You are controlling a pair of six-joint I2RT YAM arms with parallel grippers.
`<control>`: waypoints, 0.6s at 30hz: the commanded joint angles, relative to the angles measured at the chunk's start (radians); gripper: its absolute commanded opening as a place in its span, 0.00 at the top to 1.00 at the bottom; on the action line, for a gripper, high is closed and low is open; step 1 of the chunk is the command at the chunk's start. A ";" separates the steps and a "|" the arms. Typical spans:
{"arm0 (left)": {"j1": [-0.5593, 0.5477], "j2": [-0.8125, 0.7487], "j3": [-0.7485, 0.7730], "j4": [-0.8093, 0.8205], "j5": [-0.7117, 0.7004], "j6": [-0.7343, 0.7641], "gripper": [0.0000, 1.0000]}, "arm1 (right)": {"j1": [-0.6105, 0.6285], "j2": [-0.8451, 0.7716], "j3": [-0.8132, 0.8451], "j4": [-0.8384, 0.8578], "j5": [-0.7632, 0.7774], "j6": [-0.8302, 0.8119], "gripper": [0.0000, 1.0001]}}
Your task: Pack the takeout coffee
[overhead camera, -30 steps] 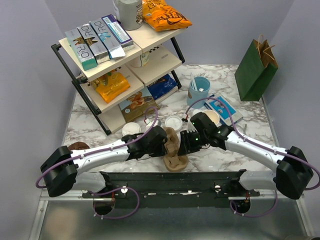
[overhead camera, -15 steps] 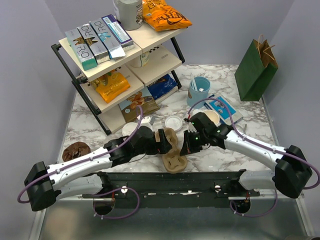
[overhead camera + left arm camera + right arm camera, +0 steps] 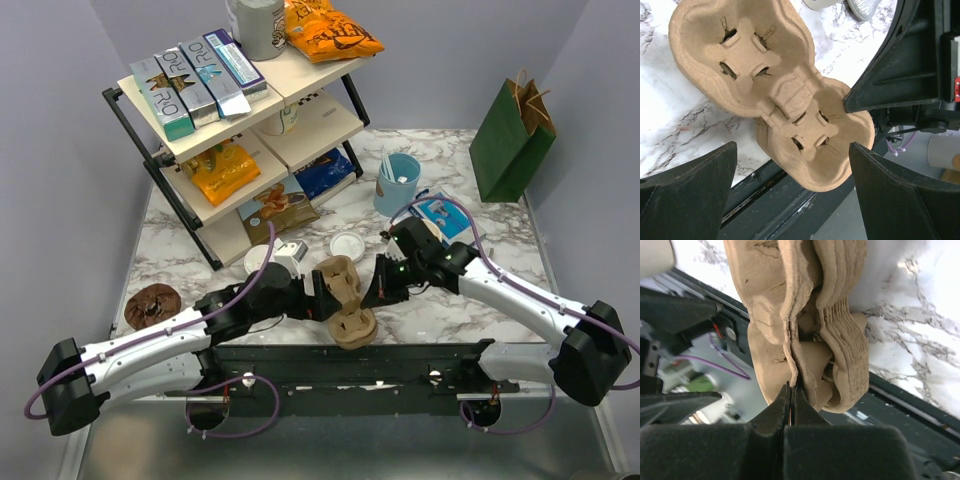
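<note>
A stack of brown pulp cup carriers (image 3: 352,322) lies at the table's near edge, and one carrier (image 3: 338,275) is tilted up off it. My right gripper (image 3: 373,292) (image 3: 791,387) is shut on the thin rim of that raised carrier (image 3: 767,335). To its left, my left gripper (image 3: 322,292) (image 3: 792,145) stands wide open, its fingers either side of the carriers (image 3: 815,145) without touching them. A white round lid (image 3: 347,246) sits just behind the carriers and another white-topped thing (image 3: 258,262) lies further left. From above I cannot tell which is the takeout coffee.
A tiered shelf rack (image 3: 130,125) with snack packs fills the back left. At the back right stand a green paper bag (image 3: 512,140) and a light blue cup (image 3: 397,182) with white sticks. A blue packet (image 3: 440,212) lies beside the right arm, a brown round thing (image 3: 150,302) at the left.
My left gripper has opened, let go of the carriers and risen a little. My right gripper has shut on the raised carrier's rim.
</note>
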 commanded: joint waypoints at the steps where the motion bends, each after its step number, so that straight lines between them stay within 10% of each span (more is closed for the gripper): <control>1: -0.002 0.009 0.006 0.044 0.032 0.034 0.01 | -0.042 -0.039 -0.050 0.041 -0.092 0.121 0.99; 18: -0.376 0.183 0.244 -0.069 -0.304 0.414 0.08 | -0.056 -0.031 -0.049 0.050 -0.106 0.154 0.99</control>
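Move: The two-pocket cup carrier's middle lies about 5 cm to the right of the open left hand, a centimetre farther out and some 5 cm below. From the right hand, shut on its side rim, the same middle is about 3 cm left, 1 cm ahead and 3 cm down. A white lid lies roughly 11 cm ahead and 4 cm right of the left hand, 8 cm lower; a lidded coffee cup stands about 7 cm ahead, 13 cm left and 3 cm below that hand. The right hand keeps its pinch on the carrier's side rim and stays nearly in place, only tilting and turning about 10 degrees. The left hand, touching nothing visibly and still wide open, lingers, then swings back, right and up, some 8 cm in all, to over the carrier's near end, its fingers tipping upward and turning clockwise. ##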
